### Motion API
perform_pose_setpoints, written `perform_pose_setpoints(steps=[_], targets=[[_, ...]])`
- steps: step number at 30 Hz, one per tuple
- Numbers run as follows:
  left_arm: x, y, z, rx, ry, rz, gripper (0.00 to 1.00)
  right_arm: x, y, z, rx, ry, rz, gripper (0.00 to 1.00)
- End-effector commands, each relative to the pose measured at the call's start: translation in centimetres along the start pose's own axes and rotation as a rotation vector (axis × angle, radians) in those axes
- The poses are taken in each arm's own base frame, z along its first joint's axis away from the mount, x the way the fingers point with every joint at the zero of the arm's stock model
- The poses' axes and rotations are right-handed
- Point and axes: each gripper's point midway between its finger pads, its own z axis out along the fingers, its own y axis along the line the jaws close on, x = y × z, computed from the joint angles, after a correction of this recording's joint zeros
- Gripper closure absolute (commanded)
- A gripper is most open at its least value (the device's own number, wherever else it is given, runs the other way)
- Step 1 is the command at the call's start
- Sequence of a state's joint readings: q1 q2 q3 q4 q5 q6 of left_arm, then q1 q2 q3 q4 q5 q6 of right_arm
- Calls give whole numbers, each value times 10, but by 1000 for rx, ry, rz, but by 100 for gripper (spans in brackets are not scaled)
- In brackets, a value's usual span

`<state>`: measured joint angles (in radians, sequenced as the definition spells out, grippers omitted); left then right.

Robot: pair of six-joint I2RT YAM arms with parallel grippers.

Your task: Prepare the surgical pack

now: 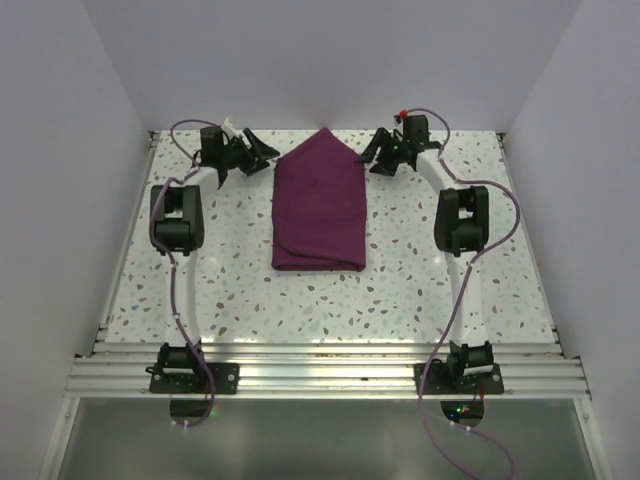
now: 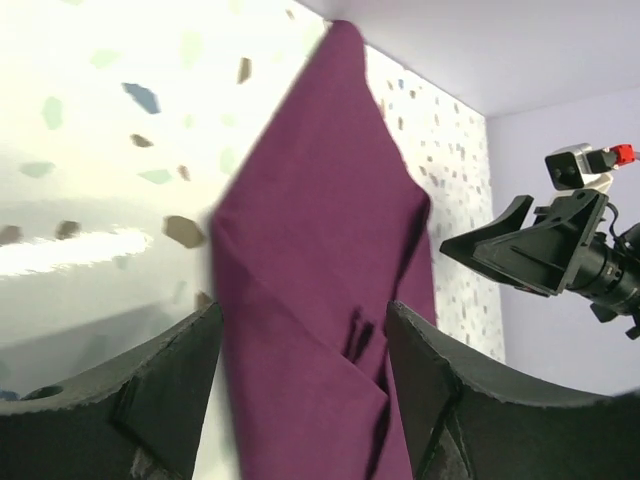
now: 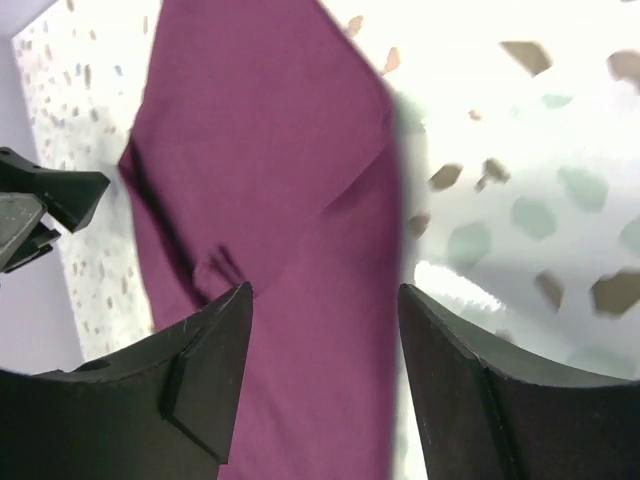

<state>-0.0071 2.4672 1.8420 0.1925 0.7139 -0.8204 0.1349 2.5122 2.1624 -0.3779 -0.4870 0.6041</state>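
Observation:
The surgical pack [image 1: 320, 205] lies in the middle of the speckled table as a folded dark magenta cloth bundle, its far end coming to a point. No tray, instruments or gauze show; the cloth covers whatever is inside. My left gripper [image 1: 262, 152] hangs open just left of the pointed end, holding nothing. In the left wrist view the cloth [image 2: 320, 230] fills the space beyond that gripper [image 2: 303, 310]. My right gripper [image 1: 372, 155] stands open just right of the point. The right wrist view shows the cloth [image 3: 260, 150] under that gripper [image 3: 325, 292], ungripped.
White walls [image 1: 90, 150] close in the table on the left, right and back. An aluminium rail [image 1: 320, 372] with both arm bases runs along the near edge. Each arm's elbow [image 1: 177, 220] stands beside the bundle's long sides.

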Motion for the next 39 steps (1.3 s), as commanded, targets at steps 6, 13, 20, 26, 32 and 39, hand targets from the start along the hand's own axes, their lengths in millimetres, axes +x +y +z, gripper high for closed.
perform_pose_setpoints(steps=[6, 13, 20, 26, 32, 39], targets=[[-7, 36, 26, -35, -43, 3, 30, 0, -38, 41, 33, 7, 3, 36], [12, 37, 40, -8, -9, -18, 37, 6, -39, 55, 0, 19, 10, 40], [30, 31, 51, 2, 25, -19, 44, 7, -39, 65, -13, 13, 36, 46], [37, 30, 56, 9, 38, -24, 54, 11, -39, 74, -21, 14, 57, 51], [21, 27, 57, 21, 5, -60, 70, 13, -29, 87, -74, 14, 80, 70], [-16, -21, 47, 116, -41, -61, 100, -21, 24, 66, -196, -52, 124, 100]])
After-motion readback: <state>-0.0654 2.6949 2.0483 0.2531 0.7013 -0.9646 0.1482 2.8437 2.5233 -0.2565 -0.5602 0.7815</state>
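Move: The wrap's left fold corner lies about 3 cm ahead of the left hand, 2 cm to its right and 5 cm below. The right hand's fold corner is some 4 cm ahead, 1 cm to its left and also 5 cm lower. The pointed far tip lies about 12 cm ahead and 15 cm right of the left hand. The middle of the folded near edge is roughly 29 cm back and 12 cm right of that same hand. Both grippers come down at the wrap's two side corners and shut from well open, pinching cloth between their fingertips. The left sinks about 4 cm, edging forward and then sliding right; the right reaches some 5 cm forward while sinking nearly as far and easing left, rolling about 10 degrees so its left side rises. The hands thus draw towards each other beneath the far tip as they close. ##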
